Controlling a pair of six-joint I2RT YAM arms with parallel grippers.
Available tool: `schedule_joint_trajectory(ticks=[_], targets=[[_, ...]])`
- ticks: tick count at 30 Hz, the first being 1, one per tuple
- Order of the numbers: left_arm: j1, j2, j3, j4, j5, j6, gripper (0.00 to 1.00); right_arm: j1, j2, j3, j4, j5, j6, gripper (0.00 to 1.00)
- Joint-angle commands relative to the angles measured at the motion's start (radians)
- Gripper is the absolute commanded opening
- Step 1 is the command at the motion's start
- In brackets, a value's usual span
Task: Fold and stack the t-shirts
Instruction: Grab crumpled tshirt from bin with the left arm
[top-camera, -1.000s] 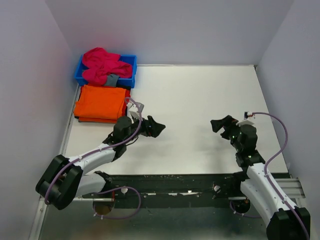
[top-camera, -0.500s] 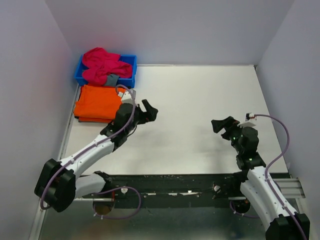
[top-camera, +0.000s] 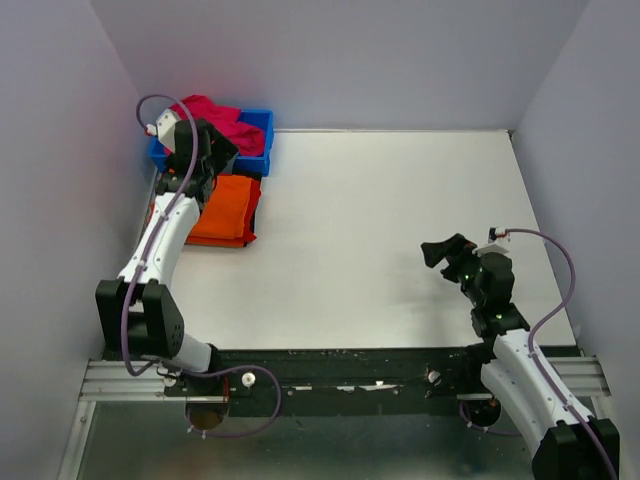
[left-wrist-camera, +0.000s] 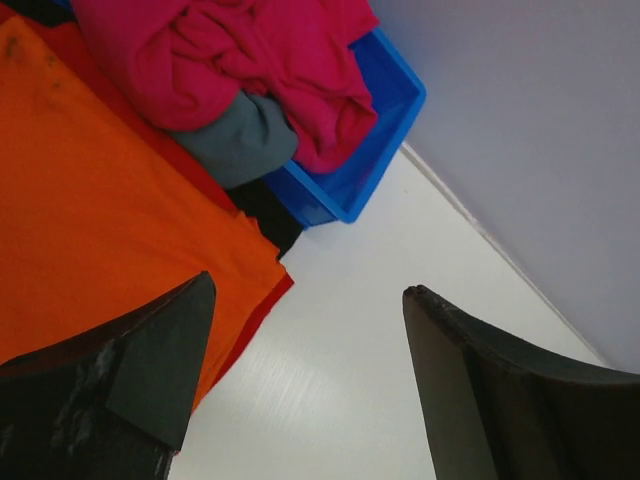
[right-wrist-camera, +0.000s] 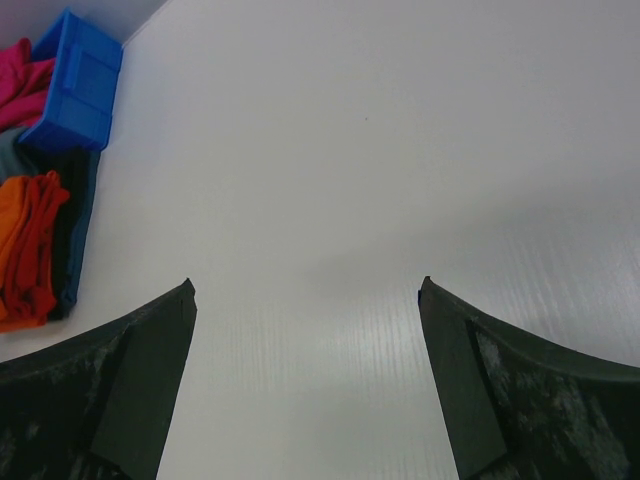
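A crumpled crimson-pink t-shirt fills the blue bin at the back left, with a grey cloth under it. Orange t-shirts folded flat lie stacked just in front of the bin. My left gripper hangs open above the stack's far edge beside the bin, with nothing between its fingers. Over bare table at the right, my right gripper is open and empty. The right wrist view shows the orange stack far to the left.
The left wall runs close beside the bin and the stack. A white tabletop stretches from the stack to the right wall. A dark rail with the arm bases lines the near edge.
My left arm has swung from the middle of the table to the back left, over the orange stack and the bin. The right arm has hardly moved.
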Motion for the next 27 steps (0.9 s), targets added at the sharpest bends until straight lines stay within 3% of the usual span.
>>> schedule_joint_trajectory(ticks=[1,11,15,19,22,27], targets=[[0.088,0.182,0.195,-0.198,-0.070,-0.067,0.89,0.004,0.009,-0.006,0.022,0.014,0.010,1.00],[0.165,0.640,0.683,-0.395,-0.161,-0.058,0.90,0.004,-0.010,-0.020,0.035,0.011,0.002,1.00],[0.191,0.754,0.800,-0.422,-0.145,-0.063,0.86,0.004,0.018,-0.022,0.058,0.005,0.008,1.00],[0.199,0.791,0.809,-0.405,-0.161,-0.082,0.77,0.004,0.064,-0.005,0.060,-0.002,0.008,1.00],[0.200,0.787,0.795,-0.390,-0.173,-0.089,0.63,0.004,0.088,0.006,0.057,-0.006,0.008,0.99],[0.203,0.739,0.774,-0.396,-0.179,-0.076,0.00,0.004,0.101,0.009,0.058,-0.006,0.010,1.00]])
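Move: Some 18 cm ahead of the open left hand, 7 cm to its left and 14 cm lower, lies the middle of the crumpled pink t-shirt in the blue bin. The grey cloth pokes out about 12 cm ahead and 4 cm left; the orange stack is centred roughly 2 cm back, 9 cm left and well below. From the right hand the pink t-shirt lies about 35 cm ahead, 63 cm left, near its own height. Reaching forward and left over the orange stack, about 13 cm each way, the left hand sinks some 12 cm to the near-left part of the pink t-shirt, the drop coming mostly later. Its fingers tip about 20 degrees farther down and swing as much counter-clockwise; once the forward reach stops, they close from wide open to nearly shut, pinching a fold of cloth at the tips. ##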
